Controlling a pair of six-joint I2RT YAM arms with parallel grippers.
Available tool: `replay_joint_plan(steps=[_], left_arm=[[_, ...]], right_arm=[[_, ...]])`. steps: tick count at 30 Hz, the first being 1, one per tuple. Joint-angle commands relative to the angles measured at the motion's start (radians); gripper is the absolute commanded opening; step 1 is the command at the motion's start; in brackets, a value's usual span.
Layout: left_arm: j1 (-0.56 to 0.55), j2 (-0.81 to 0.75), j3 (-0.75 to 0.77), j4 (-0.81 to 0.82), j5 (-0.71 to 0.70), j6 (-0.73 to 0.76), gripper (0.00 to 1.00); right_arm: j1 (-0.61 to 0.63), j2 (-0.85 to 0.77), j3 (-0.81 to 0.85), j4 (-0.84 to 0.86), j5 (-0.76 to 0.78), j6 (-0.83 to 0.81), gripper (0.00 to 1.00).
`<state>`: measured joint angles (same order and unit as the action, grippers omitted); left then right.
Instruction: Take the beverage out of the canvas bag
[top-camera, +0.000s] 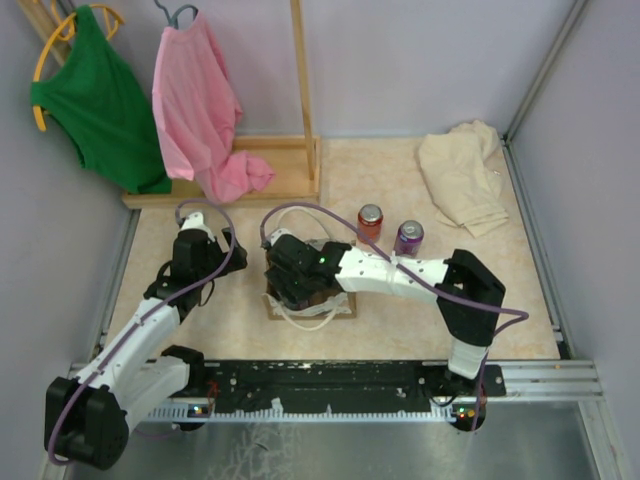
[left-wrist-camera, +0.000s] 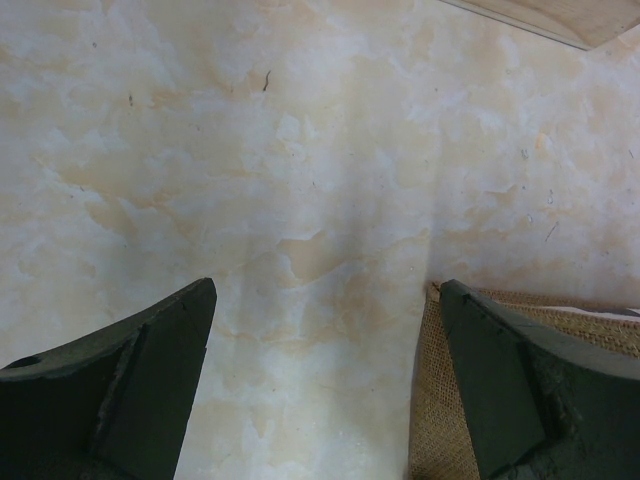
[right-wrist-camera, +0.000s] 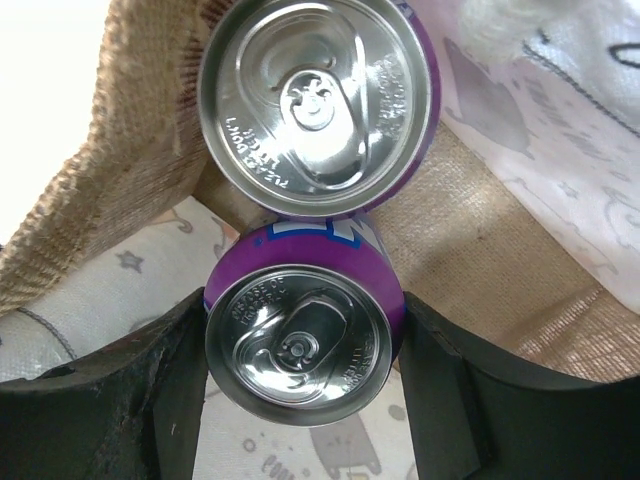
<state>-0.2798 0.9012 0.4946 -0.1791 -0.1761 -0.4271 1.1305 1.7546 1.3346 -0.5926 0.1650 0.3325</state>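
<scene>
The tan canvas bag stands at the table's middle, its white rope handle hanging at the front. My right gripper reaches down into it. In the right wrist view, both black fingers press the sides of a purple beverage can, so the right gripper is shut on it. A second purple can stands just beyond, against the burlap wall. My left gripper hangs open over bare table left of the bag, holding nothing.
A red can and a purple can stand on the table behind the bag. A beige cloth lies at the back right. A wooden rack with a pink shirt and a green shirt stands at the back left.
</scene>
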Motion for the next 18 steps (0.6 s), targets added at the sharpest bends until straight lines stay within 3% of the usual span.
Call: replay_joint_plan(steps=[1,14,18], left_arm=[[-0.003,-0.016,-0.011,0.015,-0.01,-0.008,0.99],[-0.004,-0.013,-0.013,0.018,-0.003,-0.011,0.99],[-0.003,-0.012,-0.017,0.016,0.0,-0.015,0.99]], right_arm=[[0.007,-0.086,0.017,0.01,0.108,-0.023,0.0],[0.007,-0.286,0.174,0.008,0.289,-0.076,0.0],[0.008,-0.332,0.237,-0.038,0.42,-0.094,0.0]])
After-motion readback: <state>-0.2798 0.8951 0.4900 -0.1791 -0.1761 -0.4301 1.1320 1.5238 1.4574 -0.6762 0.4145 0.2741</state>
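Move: The right hand already has a purple can gripped inside the bag. On the open table to its right, the red can stands some 16 cm ahead and 17 cm right, and the other purple can about 12 cm ahead and 25 cm right. The last can in the bag is close by, some 5 cm ahead and 3 cm left; the middles of all three are about 4 cm lower. From the left hand, the red can is roughly 7 cm ahead and 28 cm right. Keeping the purple can pinched between both fingers, the right hand draws it up out of the bag, slowly at first and then fast, rising about 13 cm in all. It also eases some 3.5 cm forward and 3 cm right, and the wrist tips the downward-pointing fingers outward and up by roughly 20 degrees. ##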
